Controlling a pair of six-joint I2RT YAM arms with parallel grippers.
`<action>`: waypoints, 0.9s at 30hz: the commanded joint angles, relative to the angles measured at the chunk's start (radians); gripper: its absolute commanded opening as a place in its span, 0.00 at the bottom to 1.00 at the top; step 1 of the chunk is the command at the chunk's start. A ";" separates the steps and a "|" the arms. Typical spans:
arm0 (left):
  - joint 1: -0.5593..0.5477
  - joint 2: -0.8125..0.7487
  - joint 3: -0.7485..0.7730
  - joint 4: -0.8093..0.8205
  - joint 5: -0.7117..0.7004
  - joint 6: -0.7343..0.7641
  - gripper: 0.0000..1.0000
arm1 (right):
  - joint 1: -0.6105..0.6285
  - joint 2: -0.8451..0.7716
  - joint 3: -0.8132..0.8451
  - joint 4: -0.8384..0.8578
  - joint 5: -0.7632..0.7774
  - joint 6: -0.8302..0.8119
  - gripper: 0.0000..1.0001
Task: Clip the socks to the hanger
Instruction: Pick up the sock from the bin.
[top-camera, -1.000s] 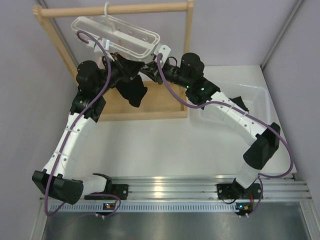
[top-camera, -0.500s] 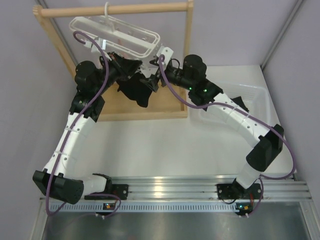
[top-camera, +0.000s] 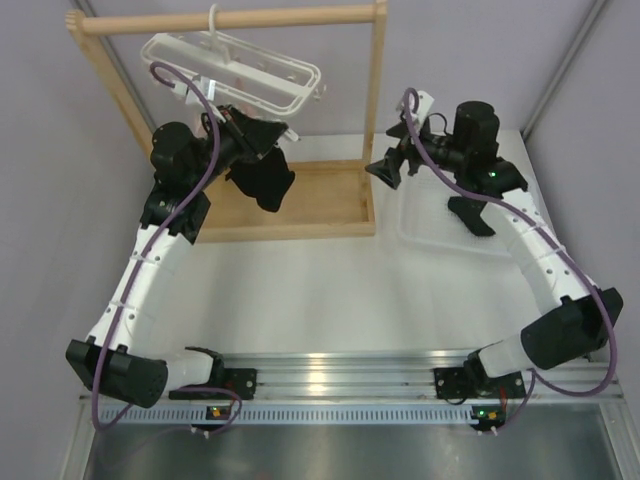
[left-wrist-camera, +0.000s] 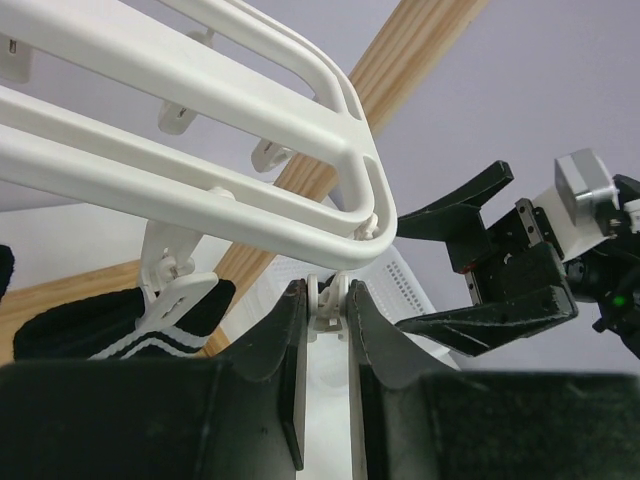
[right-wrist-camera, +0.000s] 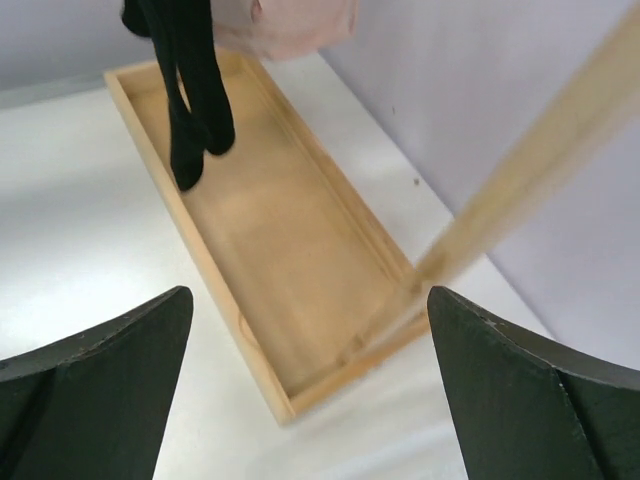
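Observation:
The white hanger (top-camera: 230, 72) hangs by its hook from the wooden rod. My left gripper (top-camera: 268, 135) reaches up under its right end. In the left wrist view its fingers (left-wrist-camera: 290, 330) are shut on a small white clip (left-wrist-camera: 333, 300) of the hanger (left-wrist-camera: 200, 130). A black sock with white stripes (left-wrist-camera: 110, 325) sits in the clip to the left. Black socks (top-camera: 262, 180) dangle below the hanger (right-wrist-camera: 190, 80). My right gripper (top-camera: 385, 165) (left-wrist-camera: 400, 270) is open and empty, to the right of the rack's post (right-wrist-camera: 308, 300).
The wooden rack has a top rod (top-camera: 230, 20), a right post (top-camera: 377, 100) and a tray-like base (top-camera: 310, 200) (right-wrist-camera: 300, 260). A white basket (top-camera: 505, 185) at the right holds another black sock (top-camera: 470, 215). A pink cloth (right-wrist-camera: 290, 25) hangs by the socks.
My right gripper has opened wide and drawn back to the right, past the rack's post, away from the hanger. The sock stays hanging. My left gripper has stayed at the hanger's clip.

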 joint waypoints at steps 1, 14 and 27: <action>0.003 0.007 0.019 0.056 0.037 0.012 0.00 | -0.105 -0.045 -0.010 -0.258 -0.122 -0.132 1.00; 0.003 0.007 0.020 0.050 0.031 0.021 0.00 | -0.605 0.197 -0.061 -0.554 0.134 -0.558 0.97; 0.003 0.002 0.010 0.033 0.025 0.064 0.00 | -0.546 0.501 0.007 -0.443 0.401 -0.505 0.63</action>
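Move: The sock for the right gripper lies in the bin about 29 cm to its right, 5 cm ahead and some 35 cm below. The bin's middle is roughly 28 cm right and 6 cm ahead; the frame's right base rail runs about 9 cm ahead, 3 cm right, also far below. The hanger clip stands 17 cm to the left, 2 cm back and 5 cm above. From the left gripper, that sock is about 46 cm right, 6 cm ahead, 42 cm below. Swing the right gripper away from the hanger, fast, about 32 cm to the right while sinking another 32 cm towards the black sock in the bin, the last stretch nearly straight down. Tip the wrist some 60 degrees on the way so the fingers point mostly down, and narrow them from wide open to about two thirds once over the bin. Keep the left gripper in place, still pinching the hanger clip. ##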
